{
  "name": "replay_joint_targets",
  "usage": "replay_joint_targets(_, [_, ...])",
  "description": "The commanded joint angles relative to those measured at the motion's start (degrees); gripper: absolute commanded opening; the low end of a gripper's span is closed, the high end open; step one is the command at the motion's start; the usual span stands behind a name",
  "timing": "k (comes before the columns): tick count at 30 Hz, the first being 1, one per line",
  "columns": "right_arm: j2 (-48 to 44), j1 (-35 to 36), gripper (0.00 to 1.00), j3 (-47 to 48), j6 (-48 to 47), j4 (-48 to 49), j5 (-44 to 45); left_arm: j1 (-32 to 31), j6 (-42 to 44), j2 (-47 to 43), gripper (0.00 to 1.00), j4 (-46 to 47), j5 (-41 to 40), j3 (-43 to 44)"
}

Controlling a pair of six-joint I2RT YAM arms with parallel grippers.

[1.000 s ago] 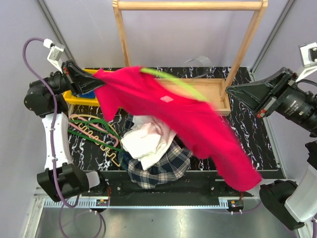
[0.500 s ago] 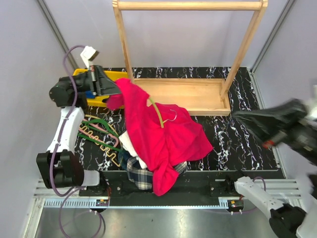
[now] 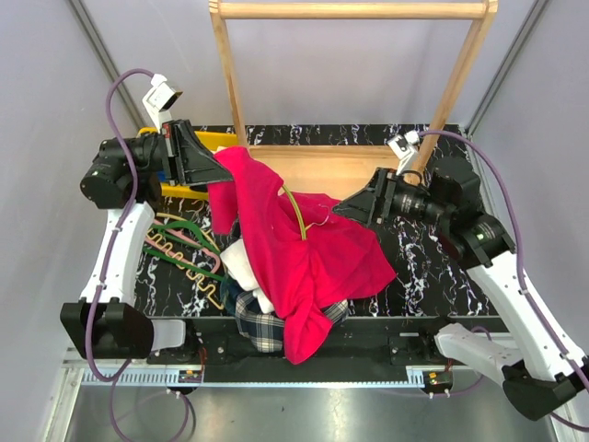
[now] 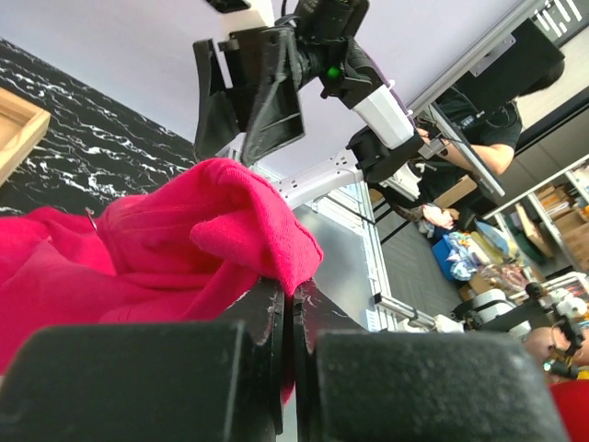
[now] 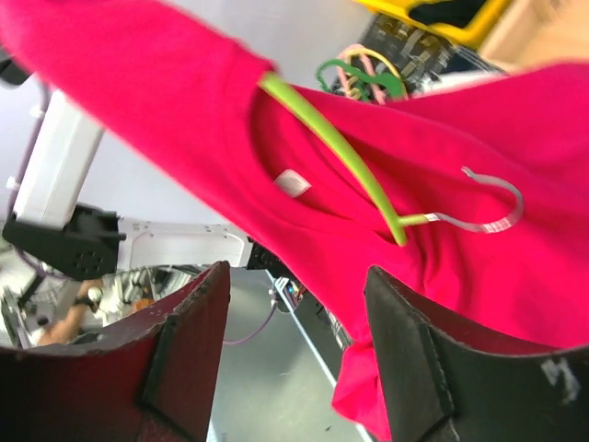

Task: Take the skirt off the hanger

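A bright red skirt (image 3: 308, 253) hangs from its upper corner and drapes down over the clothes pile. My left gripper (image 3: 219, 171) is shut on that corner, and the left wrist view shows red cloth (image 4: 193, 235) pinched between the closed jaws of this gripper (image 4: 290, 296). A lime green hanger (image 3: 294, 214) with a clear hook lies inside the skirt's opening. My right gripper (image 3: 348, 208) hovers just right of the hook, open and holding nothing. In the right wrist view its fingers (image 5: 184, 341) frame the hanger (image 5: 340, 152) and the skirt (image 5: 460, 267) beyond them.
A wooden clothes rack (image 3: 230, 83) stands at the back with its tray base (image 3: 368, 170). Under the skirt lie a white garment (image 3: 242, 267) and a plaid one (image 3: 262, 329). Loose hangers (image 3: 179, 244) lie at the left, with a yellow bin (image 3: 179, 191) behind them.
The skirt, swinging from my left gripper alone a second ago, has slumped onto the pile. My right gripper has opened and swung in beside the hanger hook. The left still grips its corner.
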Motion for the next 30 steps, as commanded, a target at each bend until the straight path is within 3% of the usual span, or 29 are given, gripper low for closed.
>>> replay_joint_targets(1, [3.62,3.48,0.70,-2.08,-4.38,12.53,-5.18,0.08,-0.50,-0.17,0.00,19.06,5.64,-0.03])
replay_joint_targets(7, [9.50,8.58,0.68,-2.28,-12.98,15.81,-0.54,0.17,-0.50,-0.61,0.00,18.97,5.99,-0.55])
replay_joint_targets(15, [18.12,9.38,0.65,6.16,-24.41,17.66,3.60,0.08,-0.50,-1.58,0.00,19.06,6.16,-1.79])
replay_joint_targets(23, [21.64,9.64,0.64,7.66,-22.06,20.47,-1.94,0.08,-0.41,-1.75,0.00,19.06,5.99,-2.05])
replay_joint_targets(30, [20.85,13.14,0.62,5.81,-24.24,19.07,2.45,0.08,-0.41,-1.49,0.00,18.88,5.90,-1.26])
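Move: Inside the red skirt, the green hanger lies about 12 cm left of the open right hand, 5 ahead and 6 lower. Its metal hook is nearer, some 5 cm left, 2 ahead and 8 below; the white garment on the pile sits about 25 cm left, level fore and aft, 25 below. From the left hand, which already pinches the skirt, the hanger is roughly 14 cm right, 2 back and 13 lower. Swinging in over the hook towards the hanger, the right hand goes about 9 cm left and 6 forward, dipping some 5 cm on the way and rising again by half of that. Its wrist tips up and turns counter-clockwise, some 25 degrees in all, and the fingers stay wide open on either side of the hanger bar without closing. The left hand keeps its pinch on the skirt, sinking barely a centimetre. ##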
